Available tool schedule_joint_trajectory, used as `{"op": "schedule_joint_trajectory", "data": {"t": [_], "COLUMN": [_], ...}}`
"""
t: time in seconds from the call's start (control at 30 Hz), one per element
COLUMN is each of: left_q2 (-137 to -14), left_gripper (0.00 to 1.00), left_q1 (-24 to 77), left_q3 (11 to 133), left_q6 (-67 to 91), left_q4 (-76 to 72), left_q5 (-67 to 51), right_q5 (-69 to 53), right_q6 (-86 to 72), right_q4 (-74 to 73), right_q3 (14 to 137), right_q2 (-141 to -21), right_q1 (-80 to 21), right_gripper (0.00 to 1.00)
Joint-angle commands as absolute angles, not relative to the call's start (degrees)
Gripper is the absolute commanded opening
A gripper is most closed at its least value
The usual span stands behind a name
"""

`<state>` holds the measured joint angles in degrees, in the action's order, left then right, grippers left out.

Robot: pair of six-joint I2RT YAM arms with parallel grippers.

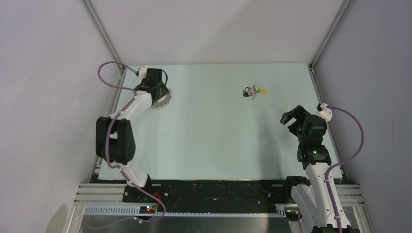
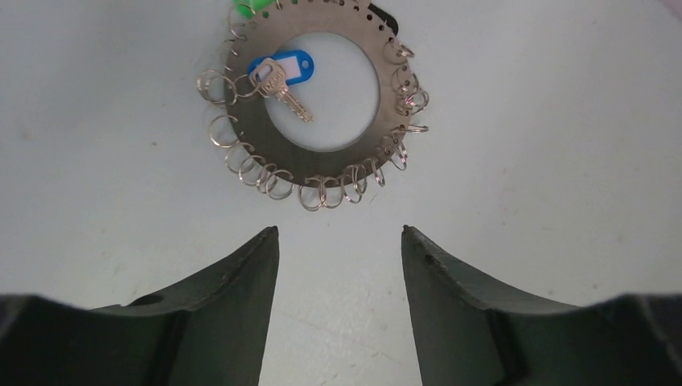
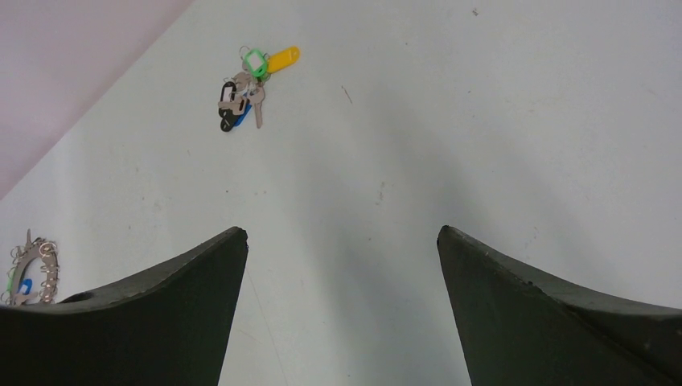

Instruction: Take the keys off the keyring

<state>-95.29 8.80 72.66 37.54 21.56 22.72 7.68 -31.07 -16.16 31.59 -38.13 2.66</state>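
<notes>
The keyring (image 2: 322, 161) is a flat silver ring fringed with small wire loops, lying on the table just beyond my left gripper (image 2: 339, 233). That gripper is open, with only bare table between its fingers. A silver key with a blue tag (image 2: 281, 76) lies in the ring's hole, and a green tag (image 2: 249, 8) shows at its far edge. From above, the keyring (image 1: 163, 103) peeks out beside the left gripper (image 1: 156, 93) at the far left. My right gripper (image 1: 291, 116) hovers open at the right, holding nothing, and it (image 3: 342, 233) faces a loose clump of keys (image 3: 245, 88).
The loose clump of keys (image 1: 253, 91), with green, yellow and blue tags, lies at the far middle-right of the table. Enclosure walls and metal posts border the table on the left, right and back. In the right wrist view the keyring (image 3: 28, 273) shows small at the far left.
</notes>
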Motion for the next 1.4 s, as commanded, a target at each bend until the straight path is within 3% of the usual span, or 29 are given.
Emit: {"op": "schedule_joint_trajectory", "data": {"t": [0.0, 0.23, 0.4, 0.47, 0.6, 0.83, 1.1, 1.17, 1.2, 1.27, 1.37], "left_q2": [-101.70, -111.35, -117.25, -118.86, -121.03, -125.33, -125.17, -124.80, -124.67, -123.96, -122.60], "left_gripper": [0.61, 0.60, 0.53, 0.43, 0.37, 0.42, 0.39, 0.32, 0.17, 0.02, 0.00], "left_q1": [8.41, 7.83, 4.51, 3.75, 3.37, 3.60, 5.94, 5.96, 5.97, 6.25, 7.15], "left_q3": [78.29, 82.88, 87.71, 89.08, 92.87, 98.24, 95.66, 95.54, 95.49, 95.19, 94.23], "left_q6": [38.86, 39.71, 40.59, 40.57, 40.37, 40.86, 42.42, 41.84, 41.66, 41.31, 40.66], "left_q4": [22.43, 25.13, 26.82, 27.45, 31.26, 35.79, 36.61, 36.65, 36.61, 36.62, 36.63], "left_q5": [23.42, 20.95, 15.58, 13.79, 13.11, 7.52, 10.24, 10.19, 9.93, 10.36, 10.95], "right_q5": [8.54, 8.16, 8.05, 8.27, 8.29, 8.59, 8.38, 8.30, 8.16, 8.18, 8.08], "right_q6": [-30.85, -30.85, -30.72, -30.68, -30.67, -30.58, -30.47, -30.50, -30.54, -30.50, -30.50], "right_q4": [-15.70, -15.64, -16.00, -15.89, -15.64, -15.66, -15.75, -15.74, -15.73, -15.78, -15.74], "right_q3": [34.38, 34.40, 34.40, 34.44, 34.45, 34.45, 34.42, 34.45, 34.45, 34.38, 34.34], "right_q2": [-37.53, -37.31, -36.77, -36.67, -36.72, -36.28, -36.08, -36.12, -36.12, -36.05, -36.16], "right_q1": [2.90, 2.90, 2.90, 2.90, 2.90, 2.94, 2.99, 2.99, 2.99, 2.99, 2.99], "right_gripper": [0.93, 0.93, 0.94, 0.94, 0.94, 0.94, 0.94, 0.94, 0.94, 0.94, 0.94]}}
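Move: The split rings on the keyring's near-right rim lie about 5 cm ahead of the left hand, some 3 cm to its right and 12 cm below. At that same depth, the keyring's middle is roughly 8 cm ahead and 3 cm left of the hand; the blue tag with its key is 8 cm ahead and 6 cm left, and the green tag 11 cm ahead and 9 cm left. From the right hand those rim rings lie about 22 cm ahead, 62 cm left and 15 cm below. Down about 11 cm and forward some 5 cm, the left hand sinks to the keyring's near-right rim, its fingers tipping roughly 20 degrees further downward and their gap narrowing. Low down, it first drifts slightly left, then slides about 4 cm right, and the fingers shut almost fully at the rim, seeming to pinch a split ring. ##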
